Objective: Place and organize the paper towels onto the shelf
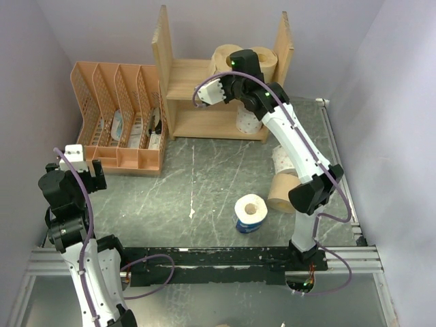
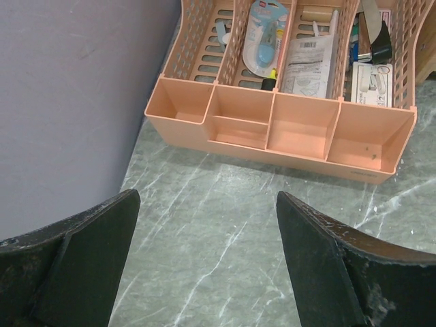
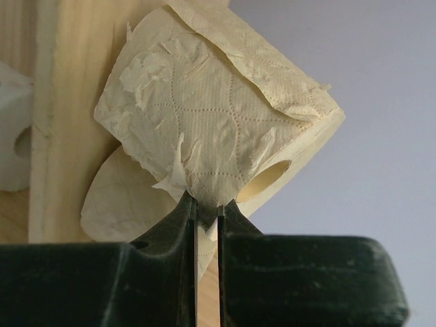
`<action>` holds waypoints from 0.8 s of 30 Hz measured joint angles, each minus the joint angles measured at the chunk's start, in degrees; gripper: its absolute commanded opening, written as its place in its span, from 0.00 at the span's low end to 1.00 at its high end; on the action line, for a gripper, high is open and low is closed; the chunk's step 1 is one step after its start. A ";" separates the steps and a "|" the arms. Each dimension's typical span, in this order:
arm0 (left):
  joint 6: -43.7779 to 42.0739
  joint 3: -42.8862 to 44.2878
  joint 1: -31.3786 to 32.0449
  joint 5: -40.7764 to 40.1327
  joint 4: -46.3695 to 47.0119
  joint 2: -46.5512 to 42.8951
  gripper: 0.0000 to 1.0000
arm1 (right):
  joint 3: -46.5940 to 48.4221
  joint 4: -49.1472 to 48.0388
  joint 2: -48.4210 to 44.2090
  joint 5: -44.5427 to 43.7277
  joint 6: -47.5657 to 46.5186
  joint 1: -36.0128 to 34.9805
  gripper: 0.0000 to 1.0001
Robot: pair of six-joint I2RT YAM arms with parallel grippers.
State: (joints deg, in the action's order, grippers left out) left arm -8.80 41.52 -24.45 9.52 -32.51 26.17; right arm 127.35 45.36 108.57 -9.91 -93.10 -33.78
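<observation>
The wooden shelf stands at the back centre. Two tan paper towels show at its top tier, and a white one sits on the lower tier. My right gripper is up at the top tier, shut on the outer paper of a tilted tan roll; a second tan roll lies behind it. On the table lie a white roll, a tan roll and a blue-wrapped roll. My left gripper is open over bare table.
An orange lattice file organizer holding stationery stands left of the shelf, just ahead of my left gripper. Grey walls close in on the left, back and right. A black metal rail runs along the near edge by the arm bases.
</observation>
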 measured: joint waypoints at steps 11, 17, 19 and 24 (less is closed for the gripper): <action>-0.04 0.00 0.00 0.28 0.00 -0.35 0.94 | -3.67 -4.94 -0.28 0.59 -2.08 0.83 0.34; -0.04 0.00 0.00 0.42 0.00 -0.35 0.94 | -10.16 -10.91 -3.63 1.68 -1.97 0.81 0.99; -0.04 0.00 0.00 0.42 0.00 -0.35 0.93 | -12.00 -12.59 -5.33 2.01 -2.03 0.81 1.00; -0.04 0.00 0.00 0.44 0.00 -0.35 0.93 | -16.98 -20.20 -9.88 2.36 -1.09 -0.42 1.00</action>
State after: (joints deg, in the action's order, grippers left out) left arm -8.84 41.52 -24.45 9.96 -32.51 25.82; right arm 110.37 25.17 98.70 -7.55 -94.19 -34.20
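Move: My right hand has a brown roll pinched at its torn near side. The roll's spot on the upper shelf is about 6 cm ahead of the hand and 4 cm to its left. The second brown roll stands roughly 6 cm ahead and 8 cm right, at much the same height, and the white roll on the lower shelf is some 4 cm ahead, 6 cm right and 25 cm down. From my left hand, that spot is about 33 cm ahead, 43 cm right and 12 cm up. With my right hand I ease the pinched roll about 1 cm farther forward onto the upper shelf, sinking slightly, then spread my fingers from nearly shut to fully open and let go of the paper. Still opening, I back off some 2 cm and climb about 4 cm away from the roll, tipping the fingers up roughly 10 degrees. ##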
